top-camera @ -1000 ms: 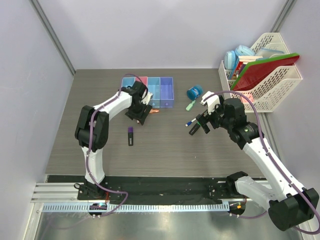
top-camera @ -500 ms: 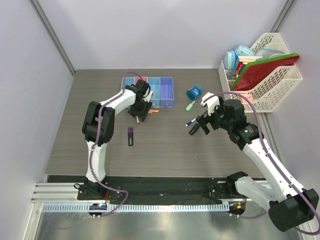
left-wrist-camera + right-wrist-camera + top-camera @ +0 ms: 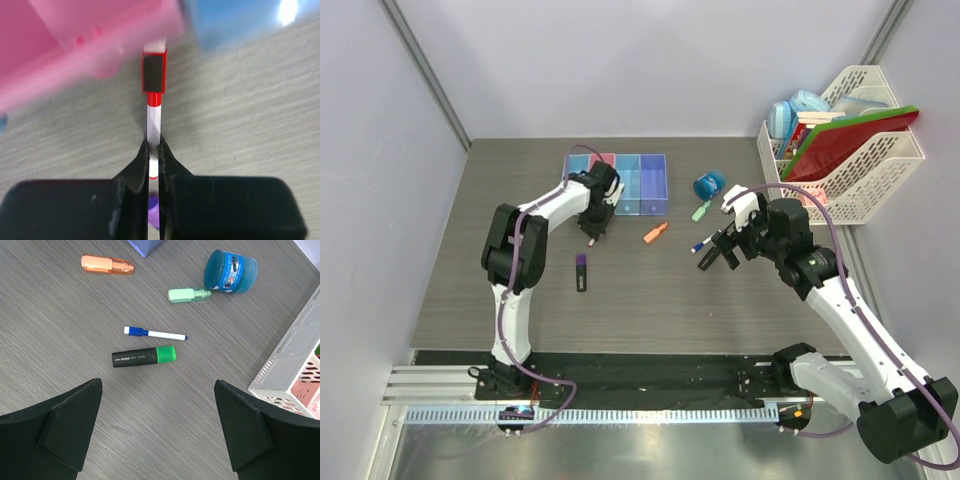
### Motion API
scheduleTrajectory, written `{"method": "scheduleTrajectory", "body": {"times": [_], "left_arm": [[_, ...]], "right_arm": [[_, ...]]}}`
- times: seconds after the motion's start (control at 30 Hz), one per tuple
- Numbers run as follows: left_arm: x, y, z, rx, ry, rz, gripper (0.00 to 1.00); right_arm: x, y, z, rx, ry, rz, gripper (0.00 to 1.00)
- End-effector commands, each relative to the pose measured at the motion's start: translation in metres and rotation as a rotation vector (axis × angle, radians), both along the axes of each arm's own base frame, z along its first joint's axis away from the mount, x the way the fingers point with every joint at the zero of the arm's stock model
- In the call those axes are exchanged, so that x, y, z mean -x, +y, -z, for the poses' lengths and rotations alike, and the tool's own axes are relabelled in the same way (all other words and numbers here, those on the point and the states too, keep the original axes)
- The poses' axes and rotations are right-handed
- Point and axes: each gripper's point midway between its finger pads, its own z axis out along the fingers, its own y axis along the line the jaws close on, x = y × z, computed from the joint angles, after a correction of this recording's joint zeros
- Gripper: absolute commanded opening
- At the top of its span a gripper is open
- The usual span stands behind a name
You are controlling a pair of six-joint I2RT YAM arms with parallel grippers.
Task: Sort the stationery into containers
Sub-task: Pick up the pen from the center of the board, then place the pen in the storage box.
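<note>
My left gripper (image 3: 592,228) is shut on a red-capped white pen (image 3: 153,112), cap end pointing at the pink bin (image 3: 75,45) of the container row (image 3: 616,183). A purple highlighter (image 3: 581,271) lies nearer on the table. My right gripper (image 3: 720,250) is open and empty above a green highlighter (image 3: 144,357) and a blue-capped pen (image 3: 155,333). A pale-green bit (image 3: 187,294), a round blue roll (image 3: 231,272) and an orange bit (image 3: 107,264) lie beyond. The orange bit also shows in the top view (image 3: 655,233).
A big white lattice file rack (image 3: 855,160) with red and green folders stands at the back right; its corner shows in the right wrist view (image 3: 295,360). Grey walls close in the table at the left and back.
The orange bit has slid right and nearer, away from the bins. My left gripper has shifted slightly in front of the bins with the pen. The right arm has not moved.
</note>
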Motion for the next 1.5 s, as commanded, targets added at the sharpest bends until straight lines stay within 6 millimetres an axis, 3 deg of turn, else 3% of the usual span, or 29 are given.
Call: {"method": "scheduleTrajectory", "body": {"times": [0.0, 0.27, 0.47, 0.6, 0.7, 0.83, 0.93, 0.97, 1.0, 1.07, 1.1, 1.17, 1.2, 1.3, 1.37, 1.47], "left_arm": [[0.033, 0.018, 0.004, -0.031, 0.076, 0.007, 0.00], [0.053, 0.013, -0.035, 0.062, 0.034, 0.064, 0.00], [0.045, -0.001, -0.093, 0.185, -0.099, 0.095, 0.00], [0.027, -0.009, -0.139, 0.245, -0.217, 0.096, 0.00], [0.010, -0.001, -0.165, 0.249, -0.310, 0.049, 0.00], [-0.034, 0.019, -0.199, 0.220, -0.478, -0.064, 0.00], [-0.059, 0.033, -0.192, 0.198, -0.477, -0.128, 0.00], [-0.071, 0.035, -0.203, 0.202, -0.504, -0.144, 0.00], [-0.078, 0.038, -0.184, 0.180, -0.459, -0.160, 0.00], [-0.096, 0.043, -0.188, 0.176, -0.480, -0.176, 0.00], [-0.104, 0.045, -0.172, 0.159, -0.455, -0.185, 0.00], [-0.122, 0.049, -0.174, 0.158, -0.476, -0.196, 0.00], [-0.129, 0.051, -0.154, 0.139, -0.436, -0.200, 0.00], [-0.143, 0.054, -0.148, 0.125, -0.425, -0.210, 0.00], [-0.151, 0.057, -0.129, 0.110, -0.400, -0.219, 0.00], [-0.159, 0.056, -0.120, 0.103, -0.401, -0.214, 0.00]], "right_arm": [[-0.001, 0.005, -0.017, -0.034, -0.058, -0.013, 1.00], [-0.003, 0.005, -0.014, -0.030, -0.048, -0.012, 1.00], [-0.005, 0.003, -0.012, -0.021, -0.045, -0.002, 1.00], [-0.004, 0.003, -0.012, -0.022, -0.048, -0.002, 0.99], [-0.005, 0.003, -0.011, -0.021, -0.045, 0.000, 1.00], [-0.005, 0.003, -0.010, -0.019, -0.044, 0.003, 1.00], [-0.006, 0.003, -0.011, -0.019, -0.044, 0.003, 1.00], [-0.005, 0.003, -0.011, -0.020, -0.044, 0.001, 1.00], [-0.005, 0.003, -0.009, -0.019, -0.041, 0.001, 1.00], [-0.005, 0.003, -0.008, -0.018, -0.042, -0.003, 1.00], [-0.005, 0.004, -0.007, -0.017, -0.041, -0.005, 1.00], [-0.006, 0.004, -0.006, -0.016, -0.034, -0.003, 1.00], [-0.006, 0.003, -0.006, -0.014, -0.035, 0.000, 1.00], [-0.006, 0.002, -0.003, -0.010, -0.032, 0.002, 1.00], [-0.005, 0.002, -0.002, -0.008, -0.029, 0.003, 1.00], [-0.006, 0.003, 0.000, -0.006, -0.027, 0.000, 1.00]]}}
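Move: The left hand already grips the red pen near its tail end; the leftmost, blue compartment of the tray, where the pen is taken, lies about 14 cm ahead and 4 cm to the left, its middle roughly 2 cm above the fingertips. The pink compartment is about 14 cm ahead and 2 cm to the right, the purple highlighter some 8 cm back and 3 cm left, and the orange highlighter about 1 cm ahead and 15 cm right. From the right hand the blue compartment lies about 24 cm ahead, 32 cm left and 17 cm lower. Keeping the red pen pinched, the left hand first draws back low over the table by about 5 cm and slightly left, towards the purple highlighter and away from the tray's near edge, then rises steeply. It goes on in an arc forward, some 20 cm from its rearmost point, drifting left and climbing clear of the tray with the fingertips swinging up forward by about 25 degrees, then sinks towards the blue compartment, fingers still shut. ##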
